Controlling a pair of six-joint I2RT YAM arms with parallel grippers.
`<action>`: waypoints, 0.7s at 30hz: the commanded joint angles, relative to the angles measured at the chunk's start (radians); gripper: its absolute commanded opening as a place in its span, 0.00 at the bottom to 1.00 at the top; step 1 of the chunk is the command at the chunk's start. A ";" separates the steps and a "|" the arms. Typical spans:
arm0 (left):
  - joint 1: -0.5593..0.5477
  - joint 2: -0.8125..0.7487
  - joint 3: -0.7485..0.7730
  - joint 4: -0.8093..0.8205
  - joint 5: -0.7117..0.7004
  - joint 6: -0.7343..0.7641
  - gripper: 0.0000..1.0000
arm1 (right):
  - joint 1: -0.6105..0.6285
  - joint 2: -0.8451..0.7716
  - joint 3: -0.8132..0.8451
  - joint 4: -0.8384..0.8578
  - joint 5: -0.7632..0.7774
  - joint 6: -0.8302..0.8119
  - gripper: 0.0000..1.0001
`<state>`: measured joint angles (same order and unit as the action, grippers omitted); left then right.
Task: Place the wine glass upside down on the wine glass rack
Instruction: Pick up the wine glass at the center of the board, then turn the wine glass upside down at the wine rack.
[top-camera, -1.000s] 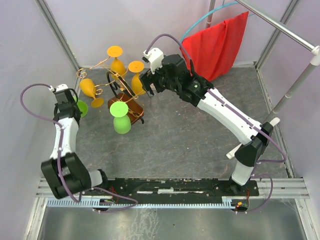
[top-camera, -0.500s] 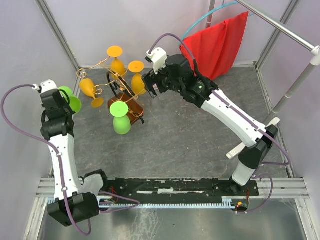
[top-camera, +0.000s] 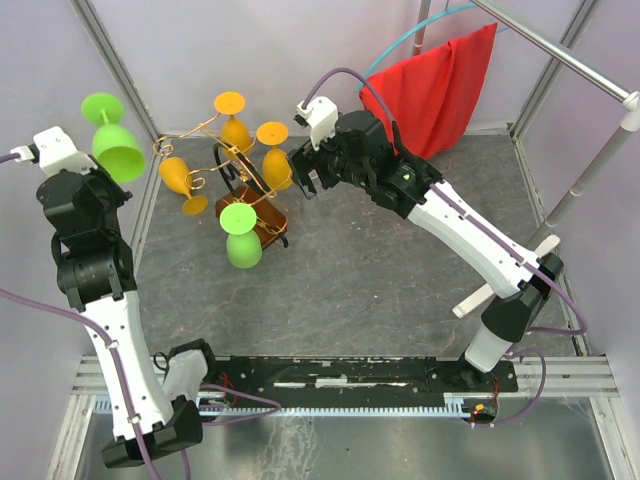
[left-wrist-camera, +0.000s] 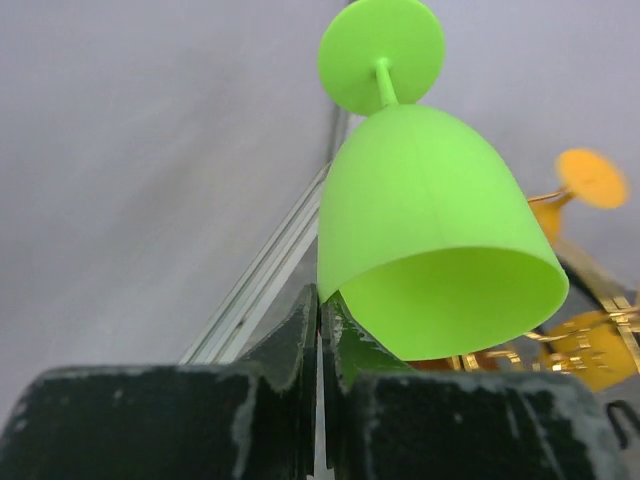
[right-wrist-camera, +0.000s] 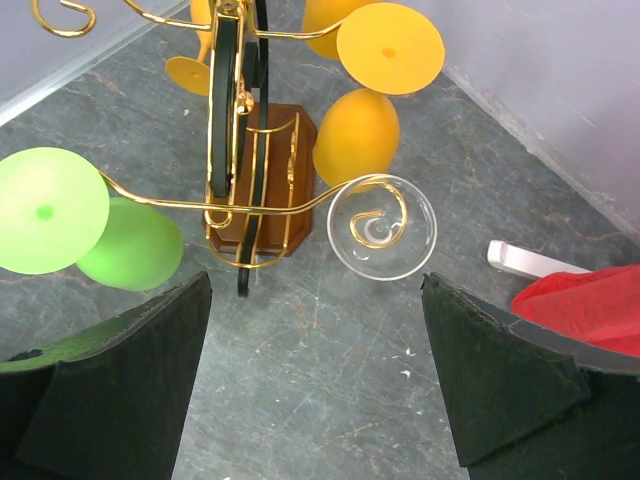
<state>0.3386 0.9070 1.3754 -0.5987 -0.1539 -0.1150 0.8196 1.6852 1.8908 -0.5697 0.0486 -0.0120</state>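
A bright green wine glass (left-wrist-camera: 430, 220) hangs foot-up in the air, with my left gripper (left-wrist-camera: 321, 300) shut on the edge of its rim. In the top view this glass (top-camera: 115, 145) is high at the far left, left of the wine glass rack (top-camera: 268, 222), and my left gripper (top-camera: 106, 178) is under it. The rack (right-wrist-camera: 275, 150) has copper wire arms on a brown base. It carries three orange glasses (top-camera: 235, 125), a green one (top-camera: 241, 240) and a clear one (right-wrist-camera: 382, 227), all upside down but the left orange one. My right gripper (right-wrist-camera: 315, 285) is open and empty just right of the rack (top-camera: 306, 178).
A red cloth (top-camera: 435, 85) hangs from a hoop at the back right. A metal pole (top-camera: 585, 175) slants along the right side. A small white object (right-wrist-camera: 525, 260) lies on the floor by the cloth. Pale walls enclose the back, left and right.
My left arm has risen and swung out to the far left, carrying the green glass higher up. The right arm has hardly shifted.
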 joint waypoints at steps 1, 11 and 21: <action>-0.004 -0.041 -0.021 0.292 0.212 -0.009 0.03 | -0.012 -0.053 0.030 0.021 -0.059 0.081 0.94; -0.007 0.000 -0.162 0.781 0.576 -0.208 0.03 | -0.053 -0.039 0.089 0.097 -0.219 0.292 0.93; -0.197 0.118 -0.259 1.161 0.521 -0.129 0.03 | -0.129 -0.003 0.136 0.364 -0.331 0.475 0.93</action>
<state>0.2298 1.0080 1.1374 0.3218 0.3962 -0.2836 0.7189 1.6825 1.9808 -0.4095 -0.2157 0.3611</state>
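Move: The rack's nearer empty left-side hook lies about 11 cm ahead of the left hand, 12 cm to its right and 10 cm below. The farther empty hook is some 19 cm ahead and 6 cm right, equally low; the hanging green glass about 3 cm ahead, 20 cm right, 15 cm down; an upright orange glass 25 cm ahead, 7 cm right, 33 cm down. From the right hand, the nearer hook is 2 cm ahead, 22 cm left, 5 cm lower. Still pinching the green glass by its rim, foot up, the left hand swings right, forward and up, about 16 cm in all, over towards the rack's left side; the climb levels off midway while the wrist turns some 40 degrees clockwise and tips its fingers upward. The open, empty right hand eases slightly left and back, then rises about 8 cm, rolling its left side up. ##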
